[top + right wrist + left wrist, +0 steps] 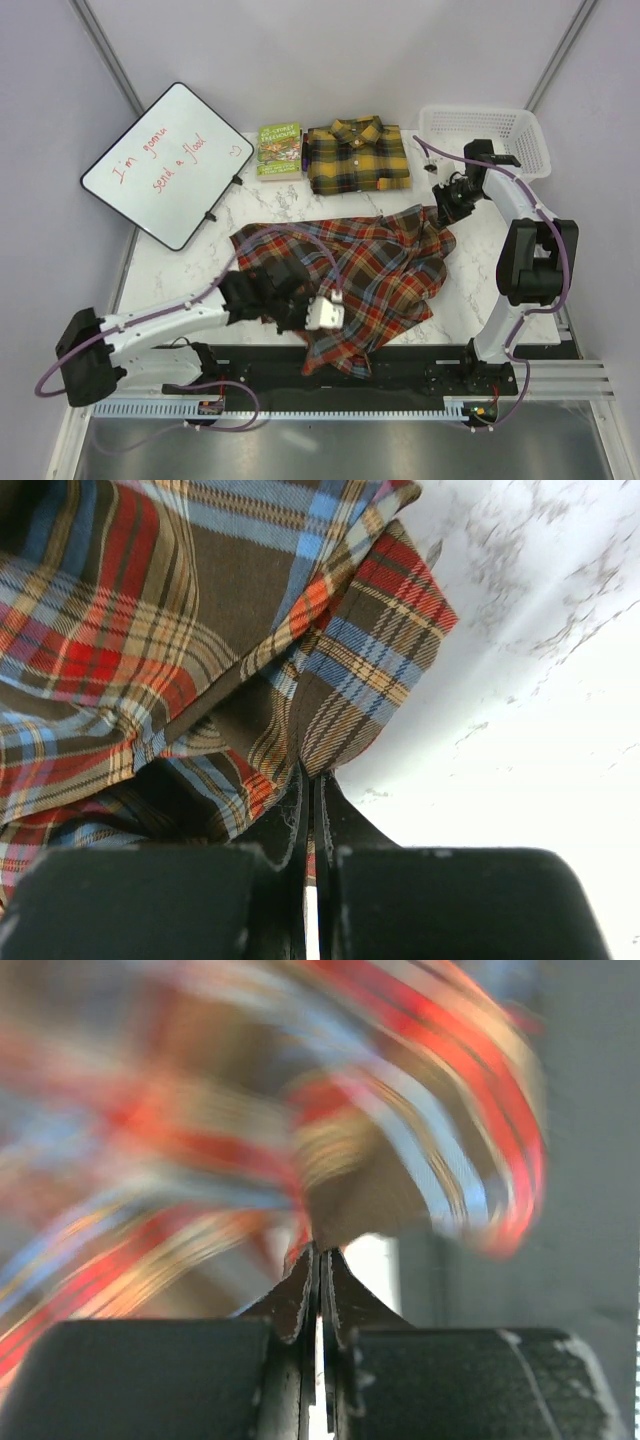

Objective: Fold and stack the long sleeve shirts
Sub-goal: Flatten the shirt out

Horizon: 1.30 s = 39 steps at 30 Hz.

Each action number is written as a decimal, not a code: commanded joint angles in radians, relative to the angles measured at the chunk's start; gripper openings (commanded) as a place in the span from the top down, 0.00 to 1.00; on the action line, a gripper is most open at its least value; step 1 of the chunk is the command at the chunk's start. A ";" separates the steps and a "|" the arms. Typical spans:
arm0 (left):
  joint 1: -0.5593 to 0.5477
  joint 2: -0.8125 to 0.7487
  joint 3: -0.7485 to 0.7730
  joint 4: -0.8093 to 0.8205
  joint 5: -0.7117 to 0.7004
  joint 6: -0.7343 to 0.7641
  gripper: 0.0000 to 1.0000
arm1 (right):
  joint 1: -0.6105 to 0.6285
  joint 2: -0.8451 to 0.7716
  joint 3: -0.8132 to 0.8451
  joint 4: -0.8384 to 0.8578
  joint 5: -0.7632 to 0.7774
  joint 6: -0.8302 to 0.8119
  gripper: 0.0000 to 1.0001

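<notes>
The red-brown plaid shirt (pixel 370 270) lies rumpled across the middle of the marble table (pixel 190 275). My left gripper (pixel 300 300) sits at its near-left part, shut on the cloth; the left wrist view shows blurred plaid fabric (pixel 400 1140) pinched at the fingertips (pixel 320 1252). My right gripper (pixel 440 210) is at the shirt's far-right corner, shut on a fold of the plaid (pixel 350 680) at its tips (pixel 312 770). The yellow and black shirt (pixel 357 155) lies folded at the back of the table.
A green book (pixel 279 150) lies left of the folded shirt. A whiteboard (pixel 168 162) with red writing leans at the back left. A white basket (pixel 490 135) stands at the back right, behind the right arm.
</notes>
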 commanded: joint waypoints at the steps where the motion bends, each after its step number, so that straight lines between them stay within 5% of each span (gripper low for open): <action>1: 0.238 -0.072 0.254 -0.015 0.078 0.011 0.98 | -0.003 -0.071 -0.042 -0.003 0.012 -0.039 1.00; 7: 0.496 0.390 0.744 0.187 -0.055 -0.142 0.98 | -0.003 -0.045 0.022 0.006 0.015 -0.017 1.00; 11: 0.613 0.768 1.163 0.330 -0.324 -0.263 0.98 | -0.002 -0.018 0.079 0.046 0.043 0.017 1.00; 13: 0.636 0.894 1.474 0.219 -0.356 -0.298 0.55 | -0.003 0.007 0.129 0.063 0.066 0.027 1.00; 15: 0.662 0.967 1.610 0.024 -0.229 -0.322 0.34 | -0.002 0.037 0.163 0.066 0.083 0.035 1.00; 16: 0.671 0.938 1.572 -0.018 -0.130 -0.299 0.08 | -0.002 0.044 0.186 0.064 0.088 0.035 1.00; 17: 0.671 0.822 1.381 -0.040 0.053 -0.267 0.01 | -0.002 0.048 0.191 0.066 0.086 0.035 1.00; 20: 0.592 0.573 0.892 -0.040 0.270 -0.101 0.00 | -0.002 0.065 0.195 0.069 0.068 0.037 1.00; 22: 0.500 0.343 0.689 -0.060 0.284 0.006 0.00 | -0.002 0.076 0.192 0.070 0.062 0.038 1.00; 26: 0.127 0.119 0.303 -0.009 0.205 -0.013 0.00 | -0.002 0.084 0.195 0.078 0.060 0.043 1.00; 32: -0.146 0.246 0.251 0.183 -0.009 -0.165 0.00 | 0.000 0.079 0.189 0.076 0.043 0.067 1.00; 39: -0.235 0.542 0.447 0.310 -0.155 -0.233 0.04 | -0.002 0.061 0.155 0.079 0.032 0.078 1.00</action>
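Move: The left hand pinches the long sleeve shirt's near edge; the folded yellow shirt it swings towards lies about 42 cm ahead and 12 cm to its right, slightly lower, with the book some 19 cm to the left of that. The shirt's near tail is about 5 cm back and 10 cm right of the left hand. From the right hand, the yellow shirt is 13 cm ahead and 21 cm left, the white basket 15 cm ahead and 9 cm right. The left hand flings its pinched edge about 47 cm forward and 24 cm up towards the yellow shirt, wrist turning counter-clockwise, and opens at the far end, then sweeps back empty and down, ending wide open over the near tail, some 12 cm right of its start. The right hand keeps its corner pinched, easing back slightly before pulling it about 5 cm forward, slightly up. ##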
